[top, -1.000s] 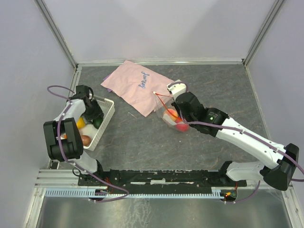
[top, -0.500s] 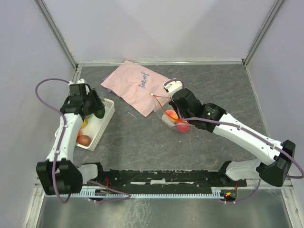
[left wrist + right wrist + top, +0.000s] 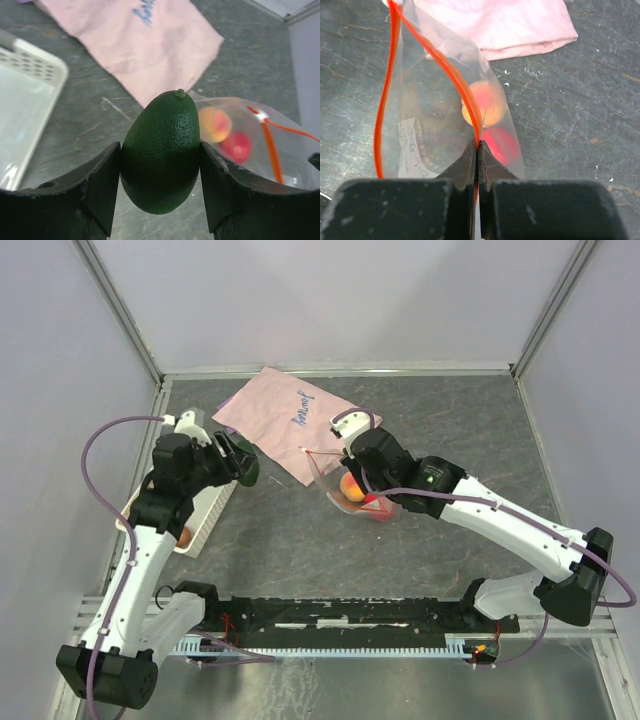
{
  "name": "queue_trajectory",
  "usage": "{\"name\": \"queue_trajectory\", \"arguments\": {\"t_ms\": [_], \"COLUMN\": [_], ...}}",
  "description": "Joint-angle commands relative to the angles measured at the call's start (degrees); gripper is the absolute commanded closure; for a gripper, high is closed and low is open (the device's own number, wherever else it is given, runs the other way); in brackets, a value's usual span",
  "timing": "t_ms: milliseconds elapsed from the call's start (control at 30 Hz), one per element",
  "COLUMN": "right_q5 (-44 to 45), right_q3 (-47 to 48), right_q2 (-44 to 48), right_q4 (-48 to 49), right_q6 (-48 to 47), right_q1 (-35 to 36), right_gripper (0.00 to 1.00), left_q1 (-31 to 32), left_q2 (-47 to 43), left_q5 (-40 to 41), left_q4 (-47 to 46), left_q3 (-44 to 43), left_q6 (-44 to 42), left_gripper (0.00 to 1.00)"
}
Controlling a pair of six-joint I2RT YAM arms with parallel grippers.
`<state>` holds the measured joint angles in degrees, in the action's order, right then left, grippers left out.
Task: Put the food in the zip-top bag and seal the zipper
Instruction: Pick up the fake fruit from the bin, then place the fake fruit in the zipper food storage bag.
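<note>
My left gripper (image 3: 240, 462) is shut on a dark green fruit (image 3: 161, 152) and holds it in the air between the white basket and the zip-top bag (image 3: 352, 495). The fruit also shows in the top view (image 3: 245, 470). My right gripper (image 3: 350, 462) is shut on the bag's red-orange zipper (image 3: 435, 55) and holds the mouth up and open. Inside the bag (image 3: 427, 120) lie a peach fruit (image 3: 487, 105) and a red fruit (image 3: 501, 143). In the left wrist view the bag (image 3: 295, 165) is ahead to the right, with both fruits visible through it.
A white slotted basket (image 3: 212, 505) stands at the left, with a brown fruit (image 3: 184, 536) partly hidden under my left arm. A pink cloth with blue writing (image 3: 285, 415) lies behind the bag. Walls close the sides and back.
My left gripper has lifted the green fruit out of the basket and carried it right, toward the bag. My right gripper has shifted a little left with the bag's rim.
</note>
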<state>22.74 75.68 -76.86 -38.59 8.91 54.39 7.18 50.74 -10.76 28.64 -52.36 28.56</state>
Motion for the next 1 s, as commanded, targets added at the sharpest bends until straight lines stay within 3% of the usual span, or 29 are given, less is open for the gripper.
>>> {"name": "queue_trajectory", "arguments": {"t_ms": [0,400,733,967], "right_q5": [0.6,-0.3,-2.0,-2.3], "right_q3": [3.5,1.1,0.2,-0.6], "right_q2": [1.0,2.3,2.9,3.8], "right_q4": [1.7,6.1,6.8,6.6], "right_q6": [0.8,1.5,2.0,2.3], "right_q1": [0.9,1.3,1.3,1.3], "right_gripper": [0.99,0.98,0.98,0.98], "left_q1": [5.5,20.0,31.6,36.0], "left_q2": [-2.9,-6.2,-2.7,0.4], "left_q5": [-4.2,-4.5,-3.4,-2.2], "left_q4": [-10.3,-30.8,-51.1,-56.1], "left_q3": [1.7,7.6,12.4,14.2], "left_q6": [6.4,7.7,-3.3,-15.6], "left_gripper": [0.54,0.54,0.57,0.55]}}
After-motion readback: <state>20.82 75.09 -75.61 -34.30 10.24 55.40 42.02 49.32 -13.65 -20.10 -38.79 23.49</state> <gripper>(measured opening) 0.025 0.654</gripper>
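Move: The avocado is already in my left fingers. The mouth of the zip-top bag lies about 19 cm to this hand's right, nearly level with it fore and aft and some 4 cm lower. My right hand pinches the zipper edge some 24 cm to the right, about 1 cm back, at the same height. In the bag, the peach lies about 25 cm right, 4 cm ahead and the red fruit about 30 cm right, both some 18 cm below. From my right hand the mouth is about 5 cm left, 2 cm ahead and 4 cm down. I carry the avocado about 18 cm to the right with my left hand, towards the bag mouth, climbing some 9 cm and drawing back about 7 cm as I go. The wrist swings clockwise and tips up until the fingers point roughly level and mostly rightward, still gripping. My right hand keeps its pinch on the zipper edge, easing about 2 cm left and a little up. ##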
